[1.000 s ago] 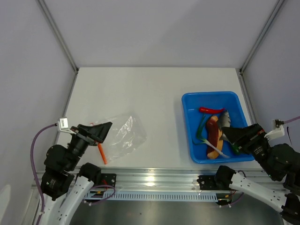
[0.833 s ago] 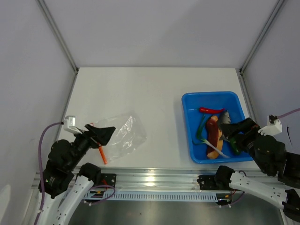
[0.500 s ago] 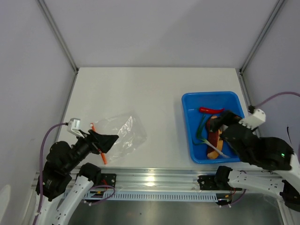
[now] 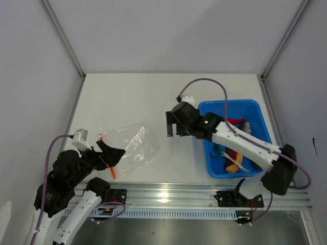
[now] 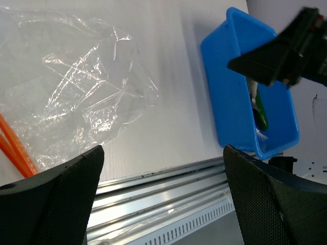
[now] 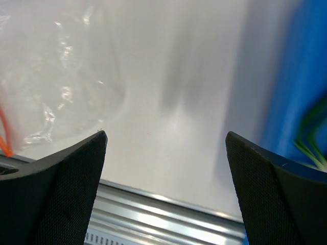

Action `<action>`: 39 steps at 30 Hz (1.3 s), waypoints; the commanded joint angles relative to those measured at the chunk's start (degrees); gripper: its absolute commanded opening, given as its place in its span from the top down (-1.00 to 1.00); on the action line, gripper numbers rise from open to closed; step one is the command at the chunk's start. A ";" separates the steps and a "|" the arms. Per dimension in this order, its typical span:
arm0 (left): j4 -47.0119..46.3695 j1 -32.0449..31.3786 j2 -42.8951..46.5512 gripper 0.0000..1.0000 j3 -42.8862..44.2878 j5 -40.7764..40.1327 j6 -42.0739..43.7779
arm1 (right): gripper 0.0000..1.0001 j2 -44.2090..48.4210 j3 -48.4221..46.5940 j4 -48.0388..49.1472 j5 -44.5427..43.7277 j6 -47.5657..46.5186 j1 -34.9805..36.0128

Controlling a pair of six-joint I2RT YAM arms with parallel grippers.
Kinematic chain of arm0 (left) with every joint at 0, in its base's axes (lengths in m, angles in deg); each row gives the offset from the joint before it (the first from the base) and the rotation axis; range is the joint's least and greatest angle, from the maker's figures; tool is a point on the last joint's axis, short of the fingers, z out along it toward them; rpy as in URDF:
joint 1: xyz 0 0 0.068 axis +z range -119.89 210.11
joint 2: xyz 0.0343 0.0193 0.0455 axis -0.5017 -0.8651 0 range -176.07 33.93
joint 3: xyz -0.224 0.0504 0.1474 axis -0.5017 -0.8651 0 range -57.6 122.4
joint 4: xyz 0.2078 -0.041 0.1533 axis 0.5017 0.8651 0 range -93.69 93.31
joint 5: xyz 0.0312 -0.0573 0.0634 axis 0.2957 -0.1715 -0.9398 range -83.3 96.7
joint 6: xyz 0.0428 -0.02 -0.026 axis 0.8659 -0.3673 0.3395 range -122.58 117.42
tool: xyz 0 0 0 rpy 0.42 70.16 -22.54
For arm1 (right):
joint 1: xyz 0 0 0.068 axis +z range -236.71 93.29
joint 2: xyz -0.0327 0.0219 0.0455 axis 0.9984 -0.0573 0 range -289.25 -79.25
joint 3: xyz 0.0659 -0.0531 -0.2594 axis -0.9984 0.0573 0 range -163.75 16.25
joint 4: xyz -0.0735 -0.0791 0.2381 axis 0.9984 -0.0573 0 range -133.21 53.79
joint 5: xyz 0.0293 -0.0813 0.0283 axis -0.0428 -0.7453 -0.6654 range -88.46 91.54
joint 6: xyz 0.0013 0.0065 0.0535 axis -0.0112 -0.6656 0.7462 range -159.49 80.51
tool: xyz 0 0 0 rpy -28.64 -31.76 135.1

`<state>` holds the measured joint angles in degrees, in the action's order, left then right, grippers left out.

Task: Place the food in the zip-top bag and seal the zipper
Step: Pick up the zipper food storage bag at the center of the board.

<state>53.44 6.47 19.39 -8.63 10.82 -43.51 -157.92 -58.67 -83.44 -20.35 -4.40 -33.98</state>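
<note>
The zip-top bag point(image 4: 134, 145) lies flat and crinkled at the table's front left, its orange-red zipper point(image 4: 111, 167) along its left side. My left gripper point(image 4: 116, 153) hovers open over the bag's zipper end, holding nothing. In the left wrist view the bag point(image 5: 71, 87) and the zipper point(image 5: 14, 148) lie ahead of the open gripper point(image 5: 162, 153). My right gripper point(image 4: 175, 128) hangs open above bare table between the bag and the blue tray point(image 4: 230, 103). Food rests in the tray: a red chili point(image 4: 236, 121), a sausage in a yellow bun point(image 4: 232, 167), green onion point(image 4: 219, 149), partly hidden by the right arm.
The right arm reaches diagonally across the tray. An aluminium rail point(image 4: 168, 194) runs along the near table edge. The right wrist view shows its gripper point(image 6: 166, 135), the bag point(image 6: 51, 76) at left and the tray point(image 6: 299, 76) with green onion point(image 6: 312, 133) at right.
The right arm swung down from beside the tray's near right corner and reached left across it; its gripper now hangs left of the tray. The left gripper shifted slightly over the bag's zipper end.
</note>
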 commanded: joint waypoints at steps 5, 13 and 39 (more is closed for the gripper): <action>2.64 -0.18 7.42 -0.98 1.21 -2.01 -0.29 | -0.98 -19.75 -7.35 17.23 13.53 -6.61 1.24; 4.22 -0.18 6.90 -0.97 2.88 -2.19 0.41 | -0.80 -32.50 -6.47 26.56 25.71 -7.67 0.36; -2.63 -0.18 0.75 -0.89 5.08 -1.75 2.96 | 1.00 -0.35 3.72 29.65 46.39 -8.55 -22.02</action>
<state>53.81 6.45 21.07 -5.86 9.81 -42.50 -162.73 -55.98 -51.79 18.08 -11.57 -50.44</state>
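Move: The zip-top bag lies flat on the board, its middle about 20 cm to the right hand's left, 3 cm back and 16 cm below. Its orange zipper edge is on the far side, about 30 cm left and 6 cm back; the blue food bin is the other way, some 22 cm right and about level. From the left hand the bag's middle is about 7 cm ahead, 2 cm left and 20 cm below. Down and left in one quick swoop of some 16 cm each way, the right hand goes to the bag's right-hand part, turning counter-clockwise and tipping down, and shuts its fingers to pinch the film. Then it pulls up nearly 20 cm, swinging right and slightly forward as it levels and rolls its left side up. The open left hand edges 3 cm back and left, then returns. ##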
